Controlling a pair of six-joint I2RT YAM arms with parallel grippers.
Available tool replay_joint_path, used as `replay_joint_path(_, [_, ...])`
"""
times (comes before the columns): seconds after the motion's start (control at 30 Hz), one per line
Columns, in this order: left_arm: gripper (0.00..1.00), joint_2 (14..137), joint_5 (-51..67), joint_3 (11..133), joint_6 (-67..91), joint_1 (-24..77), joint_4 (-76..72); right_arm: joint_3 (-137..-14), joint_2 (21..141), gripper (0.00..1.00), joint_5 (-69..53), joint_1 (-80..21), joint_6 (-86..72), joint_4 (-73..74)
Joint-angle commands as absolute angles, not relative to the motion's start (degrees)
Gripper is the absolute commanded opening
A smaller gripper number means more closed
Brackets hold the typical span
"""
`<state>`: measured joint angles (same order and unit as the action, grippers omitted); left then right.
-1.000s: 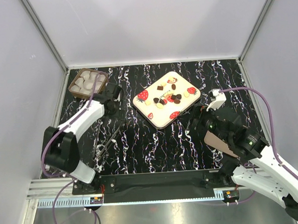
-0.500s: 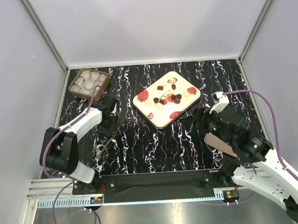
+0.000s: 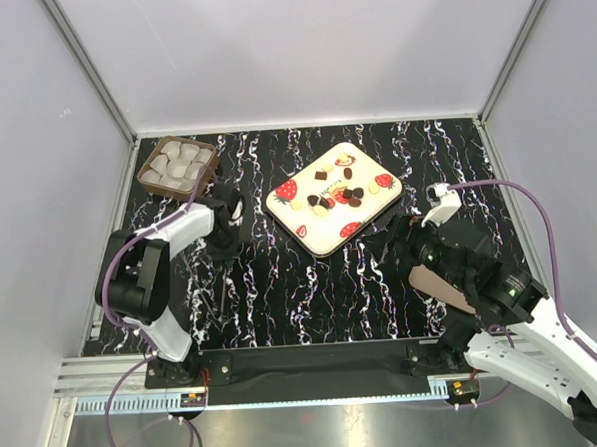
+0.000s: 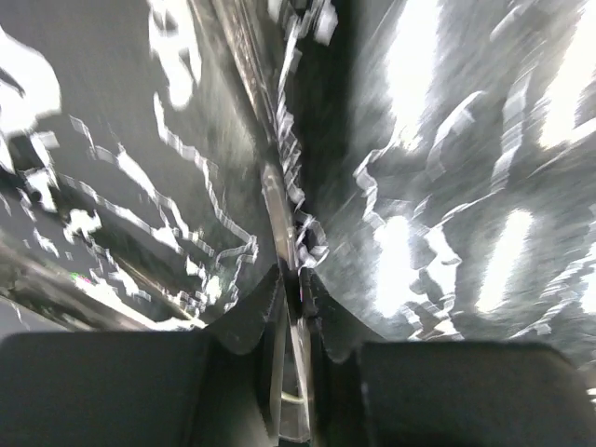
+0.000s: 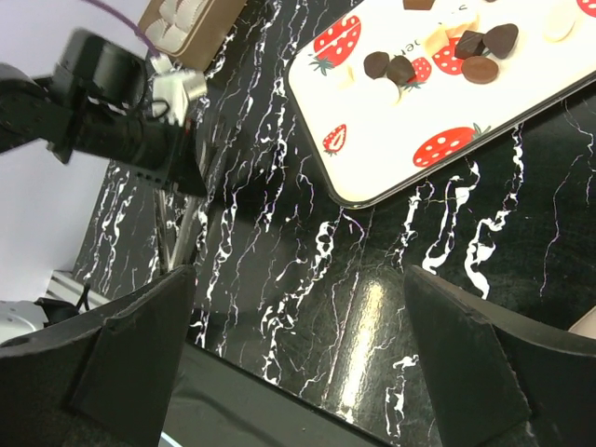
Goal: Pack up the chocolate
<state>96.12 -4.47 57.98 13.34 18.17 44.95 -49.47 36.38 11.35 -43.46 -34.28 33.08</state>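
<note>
Several small dark, tan and cream pieces of chocolate (image 3: pixel 349 194) lie on a cream tray printed with strawberries (image 3: pixel 296 219); the right wrist view shows the chocolate (image 5: pixel 480 67) on the same tray (image 5: pixel 372 177). My left gripper (image 3: pixel 224 247) is down at the table left of the tray. It is shut on a thin pair of metal tongs (image 4: pixel 279 200) held in the left gripper (image 4: pixel 296 279). The tongs (image 3: pixel 220 288) trail toward the near edge. My right gripper (image 5: pixel 298 279) hangs open over bare table right of the tray, holding nothing.
A brown box (image 3: pixel 178 165) lined with white paper cups stands at the far left corner. A tan flat piece (image 3: pixel 440 284) lies under my right arm. The black marbled table (image 3: pixel 312 293) has grey walls on three sides.
My left gripper came down beside the tray and shut on the tongs, which turned from slanting to pointing at the near edge. The right arm drew back slightly.
</note>
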Motion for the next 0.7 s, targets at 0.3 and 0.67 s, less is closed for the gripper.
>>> replay_joint_path(0.3, [0.19,101.9,-3.5,67.8,13.3,18.3,42.1,-52.7,38.8,1.00,15.6,-43.5,-31.1,32.8])
replay_joint_path(0.67, [0.99,85.5,-11.1,62.9,22.8,18.2,41.8,-52.2,37.5,1.00,14.9,-43.5,-31.3,33.7])
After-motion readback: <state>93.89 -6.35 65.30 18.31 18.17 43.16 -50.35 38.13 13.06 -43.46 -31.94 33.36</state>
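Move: The tongs lie flat on the table with the right leg already between the left hand's nearly shut fingers; their middle is about 4 cm back and 2 cm left of that hand and 1 cm below. The chocolate box stands some 18 cm ahead and 9 cm left, the strawberry tray about 11 cm ahead and 24 cm right. From the right hand the tongs are roughly 32 cm left, 2 cm ahead and 24 cm down. The tongs, still held by their right leg, are dragged forward along the table by the left hand, about 5 cm and slightly to the right. There the hand pauses low, opens its fingers wide to let go of the leg, then rises straight up some 4 cm, the fingertips tipping forward about 10 degrees. ##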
